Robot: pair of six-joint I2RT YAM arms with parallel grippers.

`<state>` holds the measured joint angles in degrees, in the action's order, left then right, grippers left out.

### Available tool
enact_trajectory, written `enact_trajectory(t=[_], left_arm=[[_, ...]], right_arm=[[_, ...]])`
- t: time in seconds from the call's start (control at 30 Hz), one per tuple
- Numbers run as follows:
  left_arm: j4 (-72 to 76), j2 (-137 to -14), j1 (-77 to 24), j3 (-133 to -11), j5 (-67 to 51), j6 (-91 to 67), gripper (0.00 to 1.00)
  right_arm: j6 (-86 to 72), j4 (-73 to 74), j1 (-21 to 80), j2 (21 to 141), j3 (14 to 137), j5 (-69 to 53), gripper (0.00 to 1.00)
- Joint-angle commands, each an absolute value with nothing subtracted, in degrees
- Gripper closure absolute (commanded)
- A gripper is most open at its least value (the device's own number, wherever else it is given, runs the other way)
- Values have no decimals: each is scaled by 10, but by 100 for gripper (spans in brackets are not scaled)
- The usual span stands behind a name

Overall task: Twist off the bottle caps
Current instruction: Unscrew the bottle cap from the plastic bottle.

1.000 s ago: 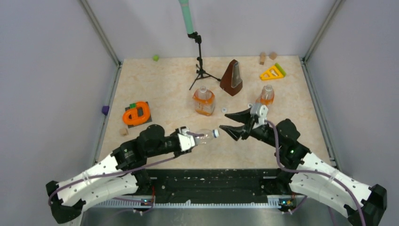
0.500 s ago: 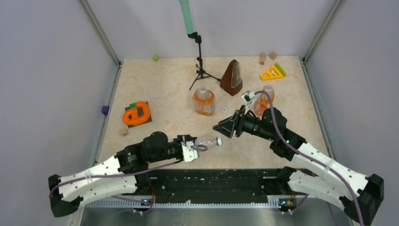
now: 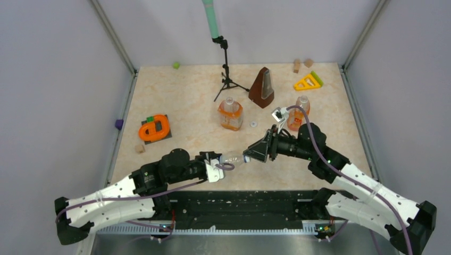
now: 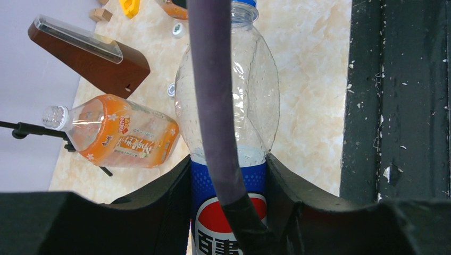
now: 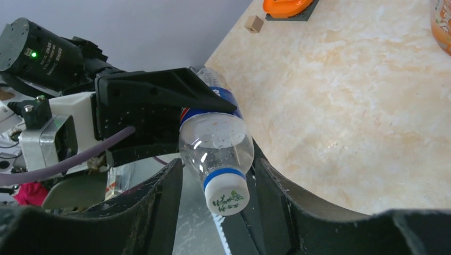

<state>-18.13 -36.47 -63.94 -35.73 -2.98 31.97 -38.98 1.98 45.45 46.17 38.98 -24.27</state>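
Note:
A clear bottle [image 3: 231, 158] with a blue label lies level over the table's near edge, my left gripper [image 3: 217, 166] shut on its labelled body [image 4: 250, 95]. Its white cap [image 5: 227, 195] points right. My right gripper [image 3: 250, 155] is open, one finger [image 5: 159, 196] on each side of the cap, with a gap showing on both sides. From above, the right fingertips partly hide the cap. A squat orange bottle [image 3: 230, 114] stands mid-table. A slim orange one [image 3: 299, 114] stands behind the right arm's cable. A small white cap [image 3: 253, 124] lies loose between them.
A brown metronome [image 3: 262, 87] and a black tripod [image 3: 226, 69] stand at the back. An orange toy [image 3: 155, 128] sits at left, with a wooden block [image 3: 140, 149] near it. A yellow triangle [image 3: 308, 81] and more blocks [image 3: 296, 66] are at back right.
My right gripper has swung left and toward the near edge until its fingers straddle the held bottle's cap. The left arm dropped slightly with the bottle, then held still.

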Motion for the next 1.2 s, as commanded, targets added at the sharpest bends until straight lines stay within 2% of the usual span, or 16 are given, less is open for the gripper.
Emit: enact_trajectory(t=[0.0,0.33,0.43,0.57,0.63,0.77,0.97,1.17], left_arm=[[-97,-355,-643,-355,298,344,100],[-99,-353,-643,-356,306,341,100],[-98,-353,-643,-357,308,340,100],[-98,-355,-643,-357,306,339,100],[-98,-356,-644,-357,305,340,100],[-99,-358,-643,-357,306,337,100],[-115,-363,-643,-365,279,284,100],[-167,-362,-605,-401,112,210,100]], right_arm=[[-385,41,447,437,391,-257,50],[-361,73,446,451,399,-285,48],[-352,78,446,454,398,-294,51],[-348,73,446,452,395,-292,64],[-347,69,446,454,393,-294,86],[-334,59,446,452,389,-310,98],[-217,43,446,440,379,-334,100],[26,-9,450,434,353,-340,100]])
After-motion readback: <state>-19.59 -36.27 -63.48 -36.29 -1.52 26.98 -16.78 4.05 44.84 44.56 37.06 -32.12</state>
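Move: The blue-banded white cap of the Pepsi bottle, still on its neck, sits just off the right fingertips: about 2 cm back and 2 cm lower, level sideways. From the left hand, which grips the bottle, the cap is roughly 10 cm to the right, 1 cm ahead and about level. From the right hand, an open orange bottle stands some 26 cm ahead and 7 cm left; a loose cap lies on the table about 26 cm ahead, 4 cm right. The cap is approached by the half-open right hand, which eases back and then down, roughly 2 cm each, before its fingers close and pinch the cap. Keeping that grip, the right wrist then rolls some 20 degrees about the fingers' line, hand top tipping back towards the base, in the unscrewing sense. The left hand keeps the bottle almost still, its wrist starting a slight opposite turn. ##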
